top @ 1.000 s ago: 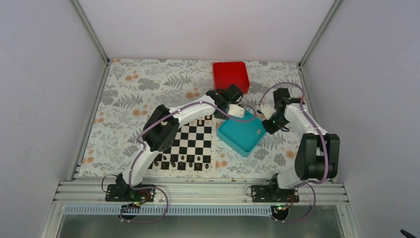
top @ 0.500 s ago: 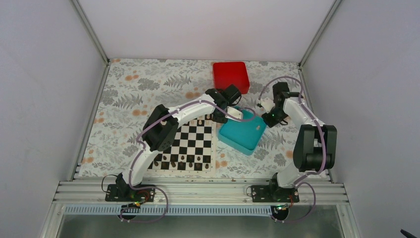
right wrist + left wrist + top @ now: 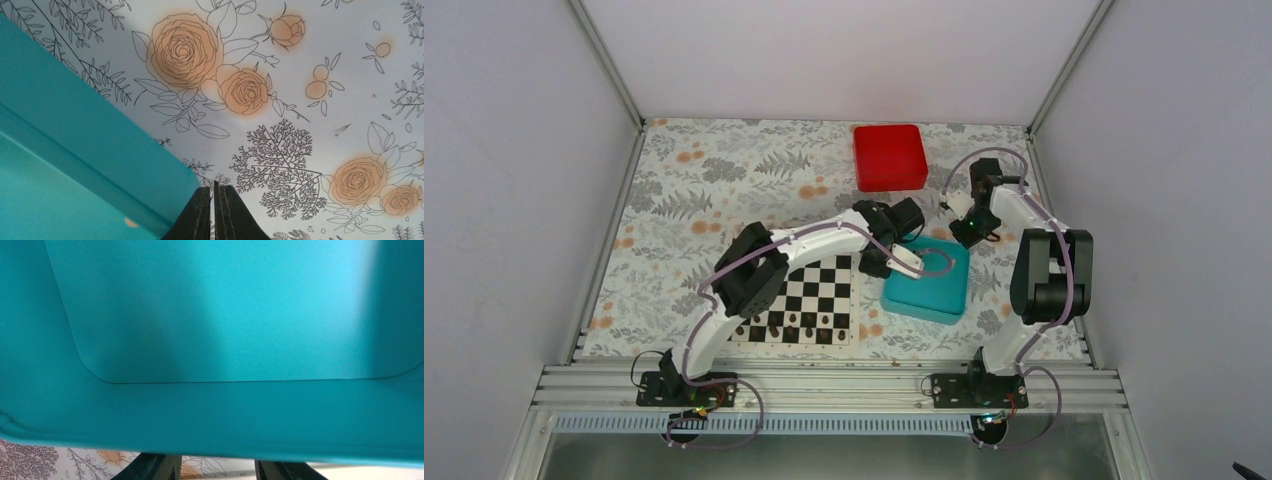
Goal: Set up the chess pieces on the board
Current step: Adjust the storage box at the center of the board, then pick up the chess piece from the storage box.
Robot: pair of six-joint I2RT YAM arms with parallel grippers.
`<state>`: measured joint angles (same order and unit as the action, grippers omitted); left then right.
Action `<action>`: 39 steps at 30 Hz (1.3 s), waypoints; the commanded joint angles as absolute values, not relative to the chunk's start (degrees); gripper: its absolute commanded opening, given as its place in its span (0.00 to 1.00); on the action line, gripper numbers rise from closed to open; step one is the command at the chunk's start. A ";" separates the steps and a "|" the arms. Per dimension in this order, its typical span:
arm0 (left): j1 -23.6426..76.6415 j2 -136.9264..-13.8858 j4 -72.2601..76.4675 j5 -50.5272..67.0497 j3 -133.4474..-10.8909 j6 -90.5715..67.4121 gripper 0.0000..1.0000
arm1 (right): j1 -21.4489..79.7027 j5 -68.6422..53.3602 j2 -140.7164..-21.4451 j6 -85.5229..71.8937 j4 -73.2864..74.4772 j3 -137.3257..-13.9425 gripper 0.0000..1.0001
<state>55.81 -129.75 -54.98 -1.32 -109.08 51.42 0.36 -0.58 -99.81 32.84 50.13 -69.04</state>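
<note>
The board [image 3: 809,295] lies left of the teal tray [image 3: 929,285], and my left arm crosses over its far edge. My left gripper [image 3: 902,258] sits at the tray's left far side. In the left wrist view the tray's floor and wall [image 3: 215,415] fill most of the frame. My left gripper [image 3: 216,466] has its fingers [image 3: 152,467] apart below the rim with only cloth between them; their tips are hidden. One small pale chess piece [image 3: 131,222] lies inside the tray [image 3: 60,165]. My right gripper [image 3: 215,189] is shut and empty over the cloth, just past the tray's far right corner [image 3: 959,215].
Dark brown pieces [image 3: 794,324] line the board's near row. A red box [image 3: 889,157] stands behind the tray. The floral cloth [image 3: 714,190] covers the table. Frame posts and walls close in both sides.
The teal tray has slid toward the near right and turned squarer, with my left gripper moving along against it. My right gripper has drawn back out of the tray toward the far side.
</note>
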 commanded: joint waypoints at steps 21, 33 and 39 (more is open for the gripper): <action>43.83 -108.41 -52.90 -13.84 -108.30 53.39 1.00 | 3.63 -4.71 -85.81 33.71 59.23 -63.41 0.48; 35.53 -96.48 -44.10 -6.88 -100.96 50.88 1.00 | 3.26 -0.07 -86.78 32.14 51.02 -60.94 0.59; 47.69 -100.81 -44.54 1.49 -105.84 48.58 1.00 | -1.02 -7.16 -79.41 32.15 48.89 -61.45 0.85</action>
<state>40.86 -98.13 -45.84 -7.31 -102.54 51.18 1.50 -3.22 -85.10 32.56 52.07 -61.12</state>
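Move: My left fingers are beside the storage box's left wall: its middle is about 12 cm to the right and 2 cm back. The chessboard's middle is some 20 cm to the left and 5 cm back. My right fingers, nearly shut, are at the box's far right corner, its middle roughly 9 cm back and 10 cm left. The light chess piece inside is about 6 cm back, 3 cm left and slightly lower. I leave the box with both hands. My left hand climbs about 24 cm while swinging forward and left over the board's far side, opens wide with the fingers tilting outward some 30 degrees, then turns back right and a little towards me. My right hand lifts about 8 cm, opens, comes back some 6 cm and sinks over the corner with the chess piece, then starts up and forward again, opening further. ##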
